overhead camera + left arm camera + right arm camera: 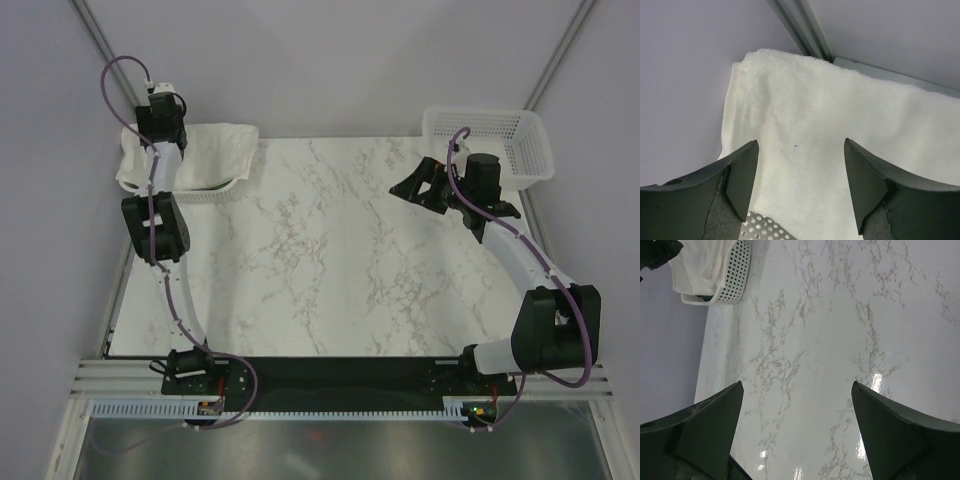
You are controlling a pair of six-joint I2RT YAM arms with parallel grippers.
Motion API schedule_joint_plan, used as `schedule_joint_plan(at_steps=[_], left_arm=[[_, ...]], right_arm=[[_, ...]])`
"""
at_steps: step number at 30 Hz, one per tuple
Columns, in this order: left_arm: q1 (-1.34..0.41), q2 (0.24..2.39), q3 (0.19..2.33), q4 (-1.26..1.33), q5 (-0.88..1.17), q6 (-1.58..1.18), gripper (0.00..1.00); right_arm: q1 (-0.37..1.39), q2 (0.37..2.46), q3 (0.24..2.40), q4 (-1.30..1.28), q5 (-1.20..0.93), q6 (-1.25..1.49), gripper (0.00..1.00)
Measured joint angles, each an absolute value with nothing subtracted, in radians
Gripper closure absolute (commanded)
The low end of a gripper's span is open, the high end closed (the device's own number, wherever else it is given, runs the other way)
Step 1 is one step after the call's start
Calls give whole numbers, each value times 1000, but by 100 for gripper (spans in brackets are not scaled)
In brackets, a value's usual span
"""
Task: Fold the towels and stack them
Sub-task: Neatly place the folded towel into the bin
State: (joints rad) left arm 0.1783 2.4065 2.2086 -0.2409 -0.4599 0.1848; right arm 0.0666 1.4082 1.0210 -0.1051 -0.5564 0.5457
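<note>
A white towel (215, 150) lies draped over the white mesh basket (222, 189) at the back left corner of the table. In the left wrist view the white towel (840, 115) fills the space under my left gripper (800, 142). Its jaws stand apart above the cloth and hold nothing. From above, the left gripper (163, 100) hangs over the towel's left end. My right gripper (408, 188) hovers open over the bare marble at the right, well away from the towel (700, 265). A bit of green cloth shows under the white towel.
A second white mesh basket (490, 140) stands at the back right corner. The marble tabletop (320, 260) stretches between the two arms. Grey walls close the left and right sides. The left basket's perforated rim (762, 227) shows just under the left fingers.
</note>
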Motion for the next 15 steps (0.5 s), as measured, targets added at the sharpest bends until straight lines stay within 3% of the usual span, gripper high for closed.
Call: schedule_joint_plan(at_steps=[8, 15], left_arm=[[38, 2228, 2133, -297, -380, 75, 22], [-99, 2109, 1931, -357, -249, -95, 24]], right_arm=[[67, 1386, 1008, -105, -542, 548, 2], [69, 1341, 1007, -115, -537, 557, 2]])
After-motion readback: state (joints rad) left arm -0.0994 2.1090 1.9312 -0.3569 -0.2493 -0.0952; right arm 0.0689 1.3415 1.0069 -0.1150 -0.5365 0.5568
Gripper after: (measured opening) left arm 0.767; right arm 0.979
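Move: The left hand is empty over the left end of the white towel. The towel's overhanging right end lies about 24 cm to the right of that hand, some 7 cm back and 7 cm lower. The bin beneath it is centred about 12 cm back, 7 cm right and 10 cm down, with the green towel inside at nearly the same spot. From the idle right hand, that towel end is roughly 44 cm left, 14 cm ahead and 11 cm below. The left hand leaves the white towel's left side and swings about 22 cm to the right in a quick arc across the bin, climbing some 6 cm and then sinking again by about 4 cm while easing back towards the base. On the way the wrist turns clockwise and rolls its left side down, each by roughly 20 degrees, and the fingers stay open as they come close over the towel's overhanging right end, with no touch to be seen. ##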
